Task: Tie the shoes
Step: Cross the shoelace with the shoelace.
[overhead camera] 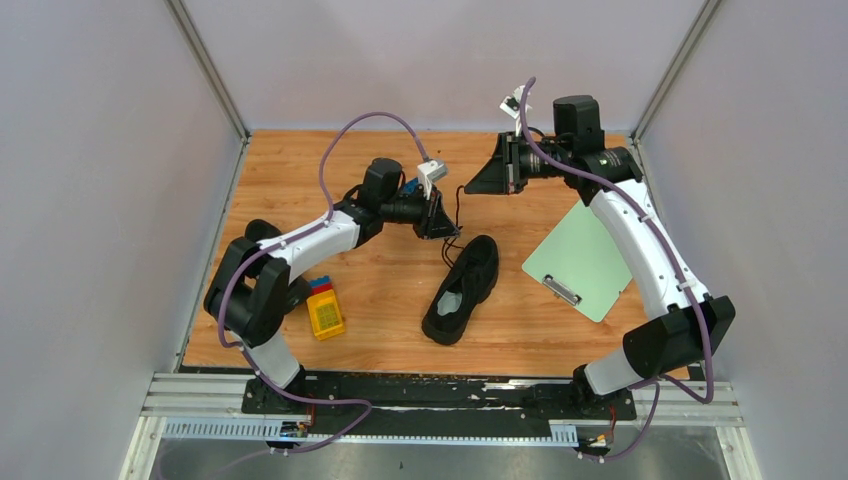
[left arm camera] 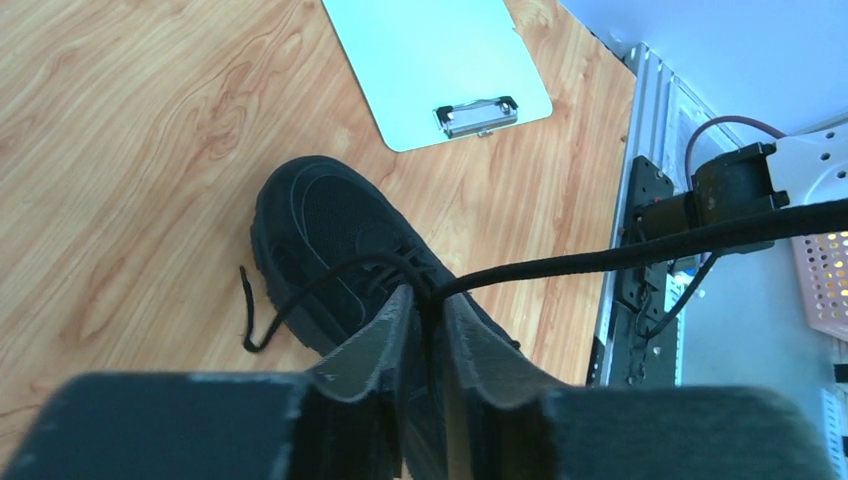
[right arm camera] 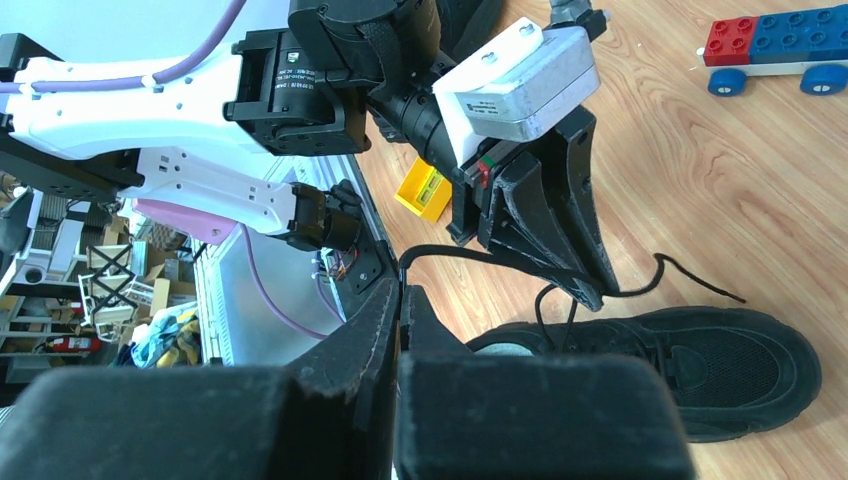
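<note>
One black shoe [overhead camera: 462,290] lies mid-table, toe toward the back; its toe [left arm camera: 320,220] shows in the left wrist view. My right gripper [overhead camera: 470,187] hangs above and behind it. It is shut [right arm camera: 401,292] on a black lace [right arm camera: 480,252]. That lace [left arm camera: 600,258] runs taut to my left gripper [left arm camera: 430,298], bends down between its narrowly parted jaws and goes on to the shoe [right arm camera: 720,360]. The left gripper [overhead camera: 450,233] hovers just over the toe end. A loose lace end [left arm camera: 247,320] dangles in the air from the left gripper.
A pale green clipboard [overhead camera: 580,262] lies right of the shoe. A yellow toy block [overhead camera: 325,314] with red and blue bricks [overhead camera: 320,286] sits at the left front. A brick car [right arm camera: 770,40] stands on the wood. Grey walls enclose the table on three sides.
</note>
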Robot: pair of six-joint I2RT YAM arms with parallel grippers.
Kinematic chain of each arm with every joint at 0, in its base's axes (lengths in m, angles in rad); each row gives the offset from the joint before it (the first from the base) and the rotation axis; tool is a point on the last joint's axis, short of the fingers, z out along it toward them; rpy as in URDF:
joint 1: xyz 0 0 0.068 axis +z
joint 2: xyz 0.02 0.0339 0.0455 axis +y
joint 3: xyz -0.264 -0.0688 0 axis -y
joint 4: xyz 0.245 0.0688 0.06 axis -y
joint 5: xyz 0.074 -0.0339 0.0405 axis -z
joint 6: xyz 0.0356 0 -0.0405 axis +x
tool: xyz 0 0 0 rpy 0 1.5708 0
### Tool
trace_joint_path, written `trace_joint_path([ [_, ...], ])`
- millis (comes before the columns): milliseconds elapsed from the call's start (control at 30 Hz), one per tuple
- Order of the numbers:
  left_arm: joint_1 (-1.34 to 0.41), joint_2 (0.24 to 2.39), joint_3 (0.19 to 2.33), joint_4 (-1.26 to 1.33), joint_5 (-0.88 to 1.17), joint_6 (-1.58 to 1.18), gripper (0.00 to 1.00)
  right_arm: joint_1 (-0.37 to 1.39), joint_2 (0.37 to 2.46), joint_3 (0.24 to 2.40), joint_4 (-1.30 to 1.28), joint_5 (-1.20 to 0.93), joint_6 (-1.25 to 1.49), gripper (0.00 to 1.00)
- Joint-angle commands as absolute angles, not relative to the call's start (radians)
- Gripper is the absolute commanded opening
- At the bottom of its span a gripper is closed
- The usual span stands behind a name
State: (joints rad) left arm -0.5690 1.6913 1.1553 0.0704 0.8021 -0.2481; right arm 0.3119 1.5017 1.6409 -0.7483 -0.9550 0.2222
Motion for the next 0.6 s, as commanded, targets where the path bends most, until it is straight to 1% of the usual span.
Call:
trace_joint_path([
  [0,-0.572,1.691,1.198,0.109,0.819,-0.253,0.21,0.313,1.483,1.644,-0.708,-0.977,0.239,0.0],
  [33,-0.572,1.688,1.197,0.115,0.833,-0.253,0.12,0.314,1.482,1.641,-0.708,-0.972,0.235,0.0],
  [67,-0.571,1.686,1.196,0.117,0.842,-0.252,0.12,0.313,1.482,1.638,-0.708,-0.968,0.233,0.0],
  [167,-0.572,1.673,1.182,0.131,0.902,-0.241,0.01,0.308,1.48,1.625,-0.712,-0.952,0.221,0.0],
  [233,-0.571,1.657,1.163,0.147,0.945,-0.235,0.0,0.294,1.483,1.62,-0.723,-0.942,0.201,0.06],
  [267,-0.57,1.646,1.156,0.165,0.96,-0.236,0.0,0.284,1.485,1.618,-0.733,-0.935,0.182,0.07],
  [300,-0.569,1.641,1.14,0.171,0.985,-0.236,0.0,0.271,1.489,1.617,-0.746,-0.931,0.159,0.12],
  [367,-0.569,1.626,1.114,0.2,1.01,-0.244,0.0,0.224,1.498,1.614,-0.777,-0.958,0.09,0.28],
  [467,-0.568,1.614,1.086,0.237,1.036,-0.258,0.0,0.132,1.52,1.626,-0.878,-1.123,-0.107,0.53],
  [500,-0.567,1.61,1.071,0.247,1.046,-0.264,0.0,0.117,1.524,1.632,-0.937,-1.148,-0.221,0.57],
  [567,-0.567,1.604,1.052,0.277,1.053,-0.283,0.0,0.115,1.516,1.62,-1.025,-1.116,-0.422,0.61],
])
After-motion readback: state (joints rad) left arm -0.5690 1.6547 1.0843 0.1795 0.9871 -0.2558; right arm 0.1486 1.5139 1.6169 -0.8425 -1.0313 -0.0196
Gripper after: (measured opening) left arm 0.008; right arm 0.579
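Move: The shoelace already runs between the left hand's slightly parted fingertips, right at its hand point. The shoe's middle lies about 15 cm below and 3 cm back, and the toy car about 20 cm ahead and 11 cm to the left. The right hand still grips the lace's end; the stretch between the left fingers is some 16 cm below it and 2 cm to its left, with the shoe's middle roughly 30 cm below and 3 cm back. The left fingers shut on the shoelace lying between their tips, and the right fingers then open and let go of its end, drawing off about 5 cm to the right while sinking a little and easing forward. Keeping its pinch, the left hand pulls back some 3 cm and rises slightly, swinging about 10 degrees clockwise. ##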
